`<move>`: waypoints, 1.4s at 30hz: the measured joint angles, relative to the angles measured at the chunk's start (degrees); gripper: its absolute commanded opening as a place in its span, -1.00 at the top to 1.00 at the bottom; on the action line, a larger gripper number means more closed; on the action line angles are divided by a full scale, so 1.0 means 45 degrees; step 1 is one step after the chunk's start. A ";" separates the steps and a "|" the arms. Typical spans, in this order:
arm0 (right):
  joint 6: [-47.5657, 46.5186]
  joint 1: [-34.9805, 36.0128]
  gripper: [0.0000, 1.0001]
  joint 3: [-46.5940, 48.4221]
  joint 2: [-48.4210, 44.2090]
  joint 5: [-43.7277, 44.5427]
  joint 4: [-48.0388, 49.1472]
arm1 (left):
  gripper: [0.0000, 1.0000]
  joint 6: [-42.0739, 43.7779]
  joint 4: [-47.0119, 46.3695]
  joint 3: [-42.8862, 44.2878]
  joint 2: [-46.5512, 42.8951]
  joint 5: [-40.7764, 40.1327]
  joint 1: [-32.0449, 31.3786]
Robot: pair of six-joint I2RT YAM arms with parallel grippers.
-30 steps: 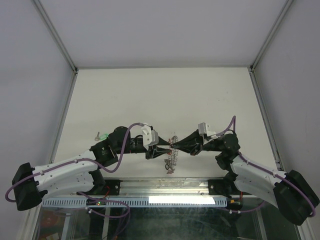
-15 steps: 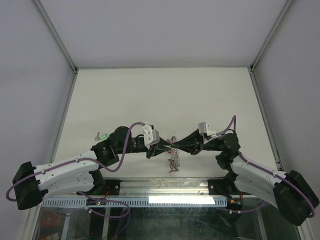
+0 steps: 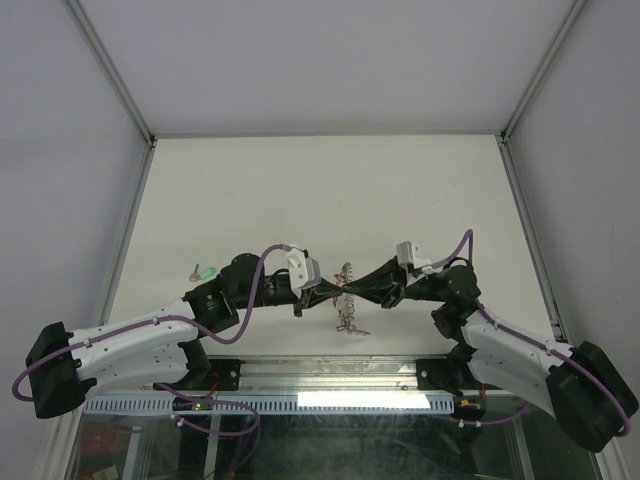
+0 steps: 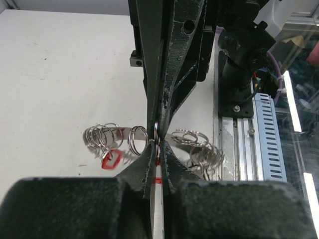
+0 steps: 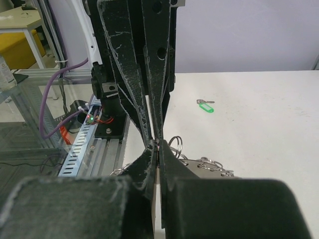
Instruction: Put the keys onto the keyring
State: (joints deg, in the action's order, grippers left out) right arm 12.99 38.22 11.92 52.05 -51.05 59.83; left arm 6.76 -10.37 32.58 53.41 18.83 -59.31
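Observation:
The keyring [image 3: 348,308] is a grey metal piece strung with several small split rings [image 4: 110,139], with a red tag [image 4: 111,159] hanging off it. It hangs in the air above the table. My left gripper [image 3: 338,292] [image 4: 157,142] and right gripper [image 3: 353,291] [image 5: 158,147] meet tip to tip over it. Each is shut on a thin ring of it. A sliver of red shows in the slit between my left fingers; I cannot tell what it is. The green key [image 3: 206,271] [image 5: 206,106] lies alone on the table to the left. A red-tagged key is visible on the keyring.
A metal rail [image 3: 330,375] [image 4: 269,134] with cable ducting runs along the near table edge in front of the keyring. Grey walls with aluminium posts [image 3: 110,70] enclose the white table [image 3: 330,190] on three sides.
My left gripper's jaws have closed on the ring. The bunch of rings has shifted slightly to the right under the fingertips. The right gripper stays shut in place.

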 measured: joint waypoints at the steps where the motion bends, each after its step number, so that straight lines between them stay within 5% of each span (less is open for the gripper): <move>1: -0.0015 0.0000 1.00 0.0005 -0.0019 0.0044 -0.0073 | 1.00 0.0000 0.0019 0.0000 0.0000 -0.0078 -0.0005; 9: -0.0719 0.0058 0.41 0.0223 -0.0937 0.0151 -0.1734 | 1.00 0.0335 0.0792 0.0214 0.0058 -0.1161 0.0010; 15: -0.2055 0.0063 0.29 0.1302 -0.2293 0.0466 -0.4507 | 1.00 0.1103 0.2293 0.0651 0.0253 -0.1923 0.0019; 25: -0.4537 0.0063 0.27 0.4624 -0.1763 0.3298 -1.2512 | 1.00 0.2361 0.4133 0.1846 0.0612 -0.2254 0.0136; 32: -0.3201 0.0063 0.17 0.5532 0.0214 0.5474 -1.5310 | 1.00 0.0029 0.2633 0.0777 0.0393 -0.2084 0.2137; 42: -0.0631 0.0053 0.01 0.6207 0.3026 0.6441 -1.6354 | 0.95 -0.3220 0.1656 0.0466 0.2093 -0.1914 0.4571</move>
State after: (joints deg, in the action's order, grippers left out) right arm 10.15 38.46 39.86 65.67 -22.06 -13.76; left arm -7.73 -2.92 34.68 62.83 10.22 -38.74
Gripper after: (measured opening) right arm 0.486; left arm 0.000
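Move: Both closed fingertip pairs meet at a small wire ring at the rim of the keyring, whose metal disc hangs edge-on below them. For either hand the disc's middle is about 9 cm below the tips and about 1 cm ahead, with no sideways offset. A red tag hangs about 5 cm ahead of the left hand, 1 cm left and 5 cm below. The green-tagged key lies on the table some 16 cm ahead of that hand, 38 cm left and 20 cm below. Up about 3 cm goes the right hand as its fingers open and let go of the wire ring; then it swings forward about 8 cm and sinks to some 11 cm below its start, fingers tipping downward. The left, fingers staying shut, comes free of the ring and draws away forward and left, slowly at first, then quickly, sinking and turning counter-clockwise. ##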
